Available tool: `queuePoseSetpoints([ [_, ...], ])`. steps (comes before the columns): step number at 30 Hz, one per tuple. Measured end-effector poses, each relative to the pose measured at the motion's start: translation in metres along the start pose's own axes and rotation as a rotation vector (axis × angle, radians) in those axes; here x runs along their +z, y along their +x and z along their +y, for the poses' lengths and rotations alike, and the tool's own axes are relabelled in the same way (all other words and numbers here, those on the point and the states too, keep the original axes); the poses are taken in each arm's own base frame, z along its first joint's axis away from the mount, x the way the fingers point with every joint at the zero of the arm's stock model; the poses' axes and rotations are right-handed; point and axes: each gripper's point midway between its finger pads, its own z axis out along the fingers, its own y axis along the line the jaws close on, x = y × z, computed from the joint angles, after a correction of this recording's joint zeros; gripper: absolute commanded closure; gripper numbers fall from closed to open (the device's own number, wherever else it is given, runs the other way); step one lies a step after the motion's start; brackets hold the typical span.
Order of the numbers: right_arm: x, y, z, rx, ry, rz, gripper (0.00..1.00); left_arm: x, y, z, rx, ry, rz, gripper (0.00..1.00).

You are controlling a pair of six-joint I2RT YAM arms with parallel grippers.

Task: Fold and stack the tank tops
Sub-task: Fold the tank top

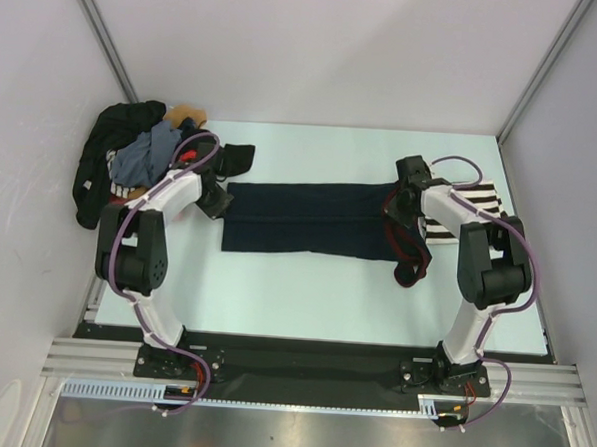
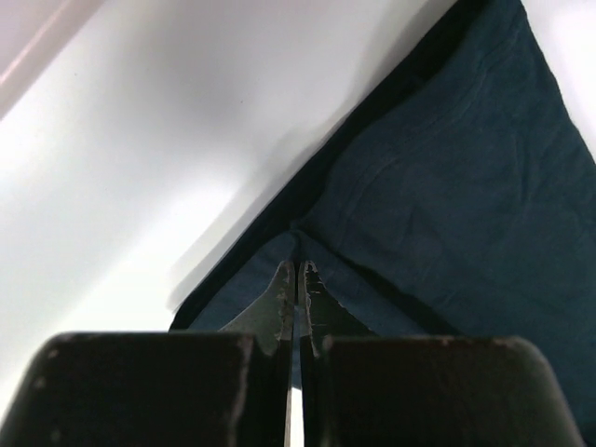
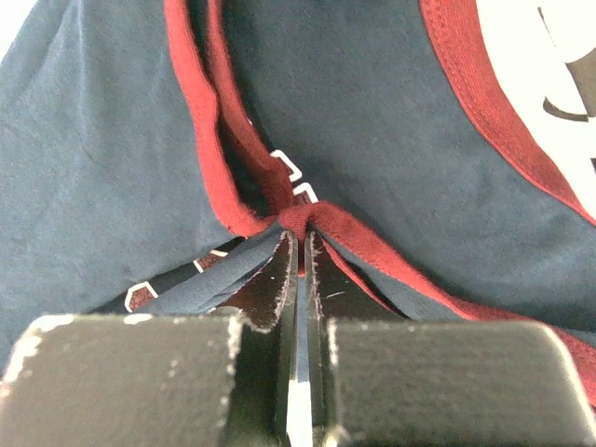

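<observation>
The navy jersey tank top (image 1: 309, 217) lies folded in a long band across the table's middle. My left gripper (image 1: 218, 201) is shut on its left hem corner; in the left wrist view the navy cloth (image 2: 447, 186) pinches between my left gripper (image 2: 296, 270). My right gripper (image 1: 404, 217) is shut on the dark red trim (image 3: 298, 219) at the jersey's right end, seen in the right wrist view at my gripper (image 3: 298, 244). The striped tank top (image 1: 470, 207) lies folded at the right, under my right arm.
A pile of other clothes (image 1: 131, 165) sits at the table's far left corner, behind my left arm. Enclosure walls stand on three sides. The pale table (image 1: 305, 294) extends in front of the jersey.
</observation>
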Motion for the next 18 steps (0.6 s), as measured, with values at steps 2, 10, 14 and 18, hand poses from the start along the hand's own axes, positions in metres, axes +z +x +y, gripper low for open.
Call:
queuePoseSetpoints([
  [2,0.002,-0.002,0.002,0.001,0.001,0.000,0.98,0.003,-0.001,-0.001,0.003,-0.007,0.000,0.99],
  [10,0.007,-0.009,0.005,0.001,0.002,-0.004,0.90,0.010,-0.002,0.002,0.019,-0.028,0.002,0.72],
  [14,0.007,-0.015,0.007,0.004,-0.002,-0.013,0.73,0.011,-0.007,0.005,0.027,-0.045,-0.020,0.54],
  [18,0.006,-0.022,0.009,0.000,-0.010,-0.029,0.68,0.008,-0.017,0.010,0.030,-0.069,-0.067,0.51],
])
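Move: Both hands are shut on the navy tank top's turned-over edge, which lies at their fingertips, about 1 cm below the hand points. From the left hand, the laundry pile is roughly 17 cm left and 9 cm ahead, and the black cloth hangs some 12 cm ahead and 3 cm right. From the right hand, the folded striped top lies about 16 cm right and 2 cm ahead. Both hands open, releasing the turned-over edge; the right drifts forward, the left sidesteps left, each about 2 cm. ##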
